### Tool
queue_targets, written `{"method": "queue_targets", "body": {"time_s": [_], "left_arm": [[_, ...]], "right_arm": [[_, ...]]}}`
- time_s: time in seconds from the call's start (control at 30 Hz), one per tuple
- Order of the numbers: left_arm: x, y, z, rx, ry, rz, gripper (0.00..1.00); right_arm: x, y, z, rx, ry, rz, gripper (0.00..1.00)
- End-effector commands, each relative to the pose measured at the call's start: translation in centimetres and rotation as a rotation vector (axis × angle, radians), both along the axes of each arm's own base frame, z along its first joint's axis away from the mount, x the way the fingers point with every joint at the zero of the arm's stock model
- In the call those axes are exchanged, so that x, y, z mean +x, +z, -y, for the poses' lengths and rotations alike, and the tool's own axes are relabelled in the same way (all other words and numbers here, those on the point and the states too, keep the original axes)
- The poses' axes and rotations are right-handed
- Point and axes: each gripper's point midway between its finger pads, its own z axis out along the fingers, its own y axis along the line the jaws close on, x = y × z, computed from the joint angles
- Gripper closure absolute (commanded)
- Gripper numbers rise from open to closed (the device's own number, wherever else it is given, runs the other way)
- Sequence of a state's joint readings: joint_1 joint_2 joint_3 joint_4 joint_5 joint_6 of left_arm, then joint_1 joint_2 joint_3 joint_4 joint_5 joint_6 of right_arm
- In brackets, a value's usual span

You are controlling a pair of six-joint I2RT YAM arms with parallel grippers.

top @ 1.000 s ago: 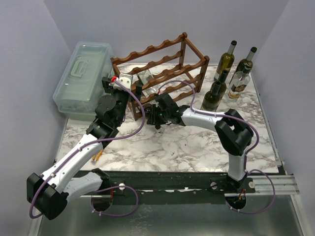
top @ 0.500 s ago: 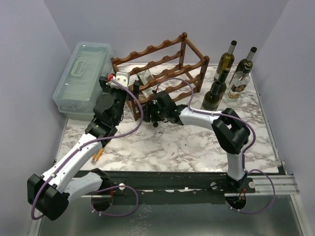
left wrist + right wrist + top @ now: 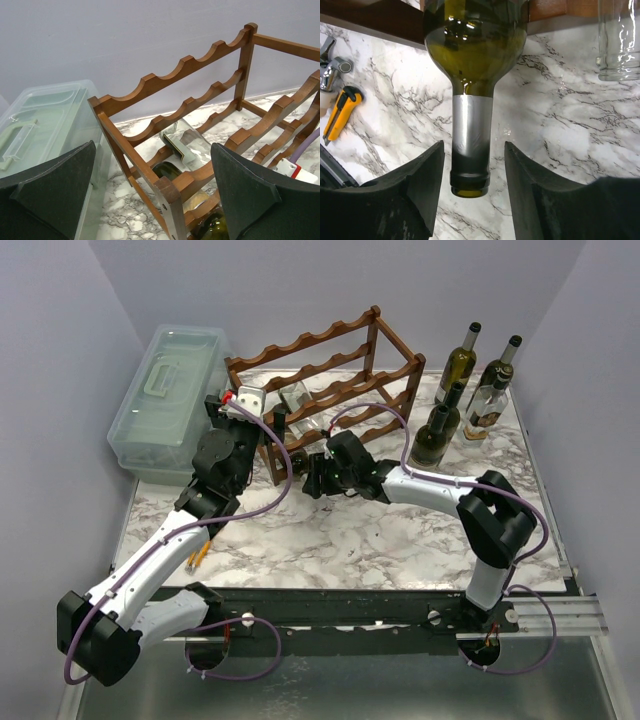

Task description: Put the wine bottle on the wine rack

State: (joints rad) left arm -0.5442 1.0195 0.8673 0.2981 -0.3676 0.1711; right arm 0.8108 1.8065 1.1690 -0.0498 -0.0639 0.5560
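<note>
The dark reddish-brown wine rack [image 3: 330,370] stands at the back of the marble table. A green wine bottle [image 3: 472,50] lies in its lowest tier, the silver-foiled neck sticking out toward me. My right gripper [image 3: 474,150] is open around that neck, with a gap on both sides and neither finger touching; from above it [image 3: 312,478] sits just in front of the rack. My left gripper [image 3: 152,165] is wide open at the rack's [image 3: 175,80] left end post, holding nothing. Green glass of a bottle [image 3: 217,227] shows low in the rack.
A clear labelled bottle [image 3: 187,142] lies on the lowest tier, its neck [image 3: 615,45] jutting out. More bottles [image 3: 460,365] stand upright at the back right. A pale green plastic box [image 3: 165,400] sits left of the rack. A yellow utility knife [image 3: 340,112] lies on the table.
My right gripper has opened off the bottle's neck and drawn back a little from the rack. The bottle stays in the lowest tier. The left arm has barely moved.
</note>
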Motion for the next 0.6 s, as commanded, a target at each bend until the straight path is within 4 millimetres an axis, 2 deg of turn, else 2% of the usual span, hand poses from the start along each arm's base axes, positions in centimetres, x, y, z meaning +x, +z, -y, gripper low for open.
{"method": "queue_targets", "body": {"time_s": [0.0, 0.2, 0.33, 0.43, 0.53, 0.57], "left_arm": [[0.2, -0.4, 0.4, -0.015, -0.020, 0.000, 0.02], [0.3, -0.5, 0.4, -0.010, -0.019, -0.003, 0.02], [0.3, -0.5, 0.4, -0.009, -0.019, -0.004, 0.02], [0.2, -0.5, 0.5, -0.011, -0.022, -0.004, 0.02], [0.3, -0.5, 0.4, -0.012, -0.022, -0.005, 0.02], [0.2, -0.5, 0.5, -0.014, -0.023, -0.004, 0.02]], "right_arm": [[-0.5, 0.1, 0.7, -0.013, 0.007, 0.010, 0.49], [-0.7, -0.4, 0.6, -0.009, 0.018, 0.003, 0.62], [-0.9, -0.8, 0.4, 0.000, 0.022, -0.010, 0.74], [-1.2, -1.6, 0.1, 0.024, 0.029, -0.023, 0.90], [-1.2, -3.0, 0.1, 0.010, 0.026, -0.036, 0.99], [-1.0, -3.3, 0.1, 0.002, 0.022, -0.036, 0.99]]}}
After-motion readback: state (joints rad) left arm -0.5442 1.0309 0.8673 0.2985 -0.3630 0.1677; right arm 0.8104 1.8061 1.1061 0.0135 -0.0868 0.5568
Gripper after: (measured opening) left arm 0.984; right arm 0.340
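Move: The lying wine bottle's neck sits between the right hand's open fingers, its middle about 2 cm ahead, 2 cm to the left and 1 cm below. The rack holding its body is centred some 17 cm ahead, 3 cm right and 3 cm higher. The clear bottle's middle is roughly 12 cm ahead, 1 cm right and 4 cm lower. From the left hand, the neck lies about 4 cm back, 9 cm right and 27 cm below. Both right fingers close onto the mouth end of the bottle's neck and pinch it from either side, the gap shrinking from a bit over half open to about a third. While closing, and after the grip is made, the right hand sinks about 1.5 cm and eases back barely 1 cm, with almost no turn of the wrist. ##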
